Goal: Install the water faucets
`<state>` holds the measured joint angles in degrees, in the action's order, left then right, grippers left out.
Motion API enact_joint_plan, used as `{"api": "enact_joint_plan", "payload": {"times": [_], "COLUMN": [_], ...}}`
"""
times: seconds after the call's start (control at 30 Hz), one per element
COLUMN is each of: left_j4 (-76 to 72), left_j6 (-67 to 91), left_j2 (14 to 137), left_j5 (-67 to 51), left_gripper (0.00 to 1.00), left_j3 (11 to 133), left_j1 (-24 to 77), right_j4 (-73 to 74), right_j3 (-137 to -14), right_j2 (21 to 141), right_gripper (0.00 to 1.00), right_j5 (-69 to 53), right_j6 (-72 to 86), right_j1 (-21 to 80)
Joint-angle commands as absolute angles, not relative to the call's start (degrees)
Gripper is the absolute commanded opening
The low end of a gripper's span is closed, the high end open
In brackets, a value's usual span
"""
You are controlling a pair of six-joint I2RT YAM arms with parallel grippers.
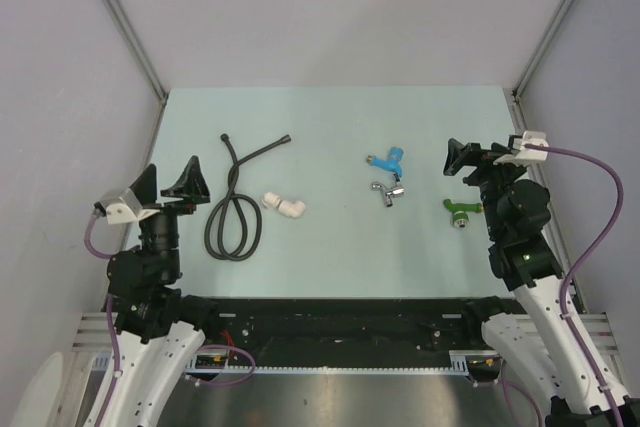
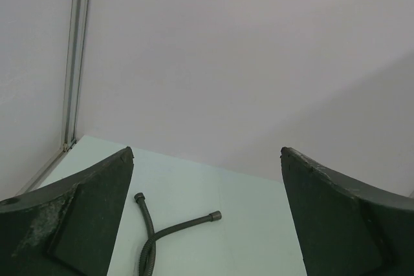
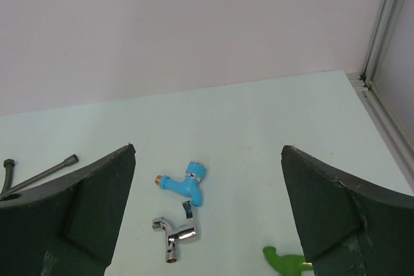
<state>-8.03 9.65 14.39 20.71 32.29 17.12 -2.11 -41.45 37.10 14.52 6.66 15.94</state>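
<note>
Three water faucets lie on the pale green table (image 1: 330,247). A blue faucet (image 1: 388,160) (image 3: 187,182) sits right of centre. A chrome faucet (image 1: 386,190) (image 3: 176,231) lies just in front of it, close but apart. A green faucet (image 1: 459,210) (image 3: 284,262) lies further right, beside the right arm. My right gripper (image 1: 478,162) (image 3: 208,150) hovers open above the table, right of the blue and chrome faucets, holding nothing. My left gripper (image 1: 170,185) (image 2: 206,153) is open and empty at the table's left edge.
A coiled black hose (image 1: 232,217) (image 2: 174,227) lies left of centre, near the left gripper. Two white elbow fittings (image 1: 283,205) rest just right of it. Grey walls with metal corner posts (image 1: 125,22) enclose the table on three sides.
</note>
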Motion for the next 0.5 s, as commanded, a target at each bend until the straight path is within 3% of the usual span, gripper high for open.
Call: {"api": "enact_joint_plan", "payload": {"times": [0.0, 0.47], "left_j4": [-8.53, -2.29], "left_j6": [10.20, 9.23], "left_j2": [15.12, 13.63], "left_j5": [19.86, 20.74], "left_gripper": [1.00, 1.00], "left_j3": [32.26, 30.59], "left_j1": [17.31, 17.32], "right_j4": [-3.17, 2.72], "right_j3": [-41.57, -49.47], "right_j2": [39.01, 57.98], "right_gripper": [1.00, 1.00], "right_j5": [16.95, 4.58], "right_j6": [9.22, 13.44], "right_j1": [15.73, 14.94]}}
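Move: Ahead of the open right hand lie two faucets on the table, some 32 cm below it: the chrome faucet about 13 cm ahead and 9 cm to the left, the blue faucet about 7 cm beyond the chrome one. The green faucet is roughly 8 cm ahead of that hand and 5 cm to its right, just as low. From the open left hand, the white elbow is around 17 cm ahead, 12 cm to the right and 35 cm down. Swooping down about 7 cm while reaching some 4 cm forward and 3 cm left, the empty right hand picks up speed towards the chrome and blue faucets, its fingers staying wide open; the wrist tips down about 15 degrees and swings slightly counter-clockwise. The left hand, also open, begins to sink about 2 cm late on. ##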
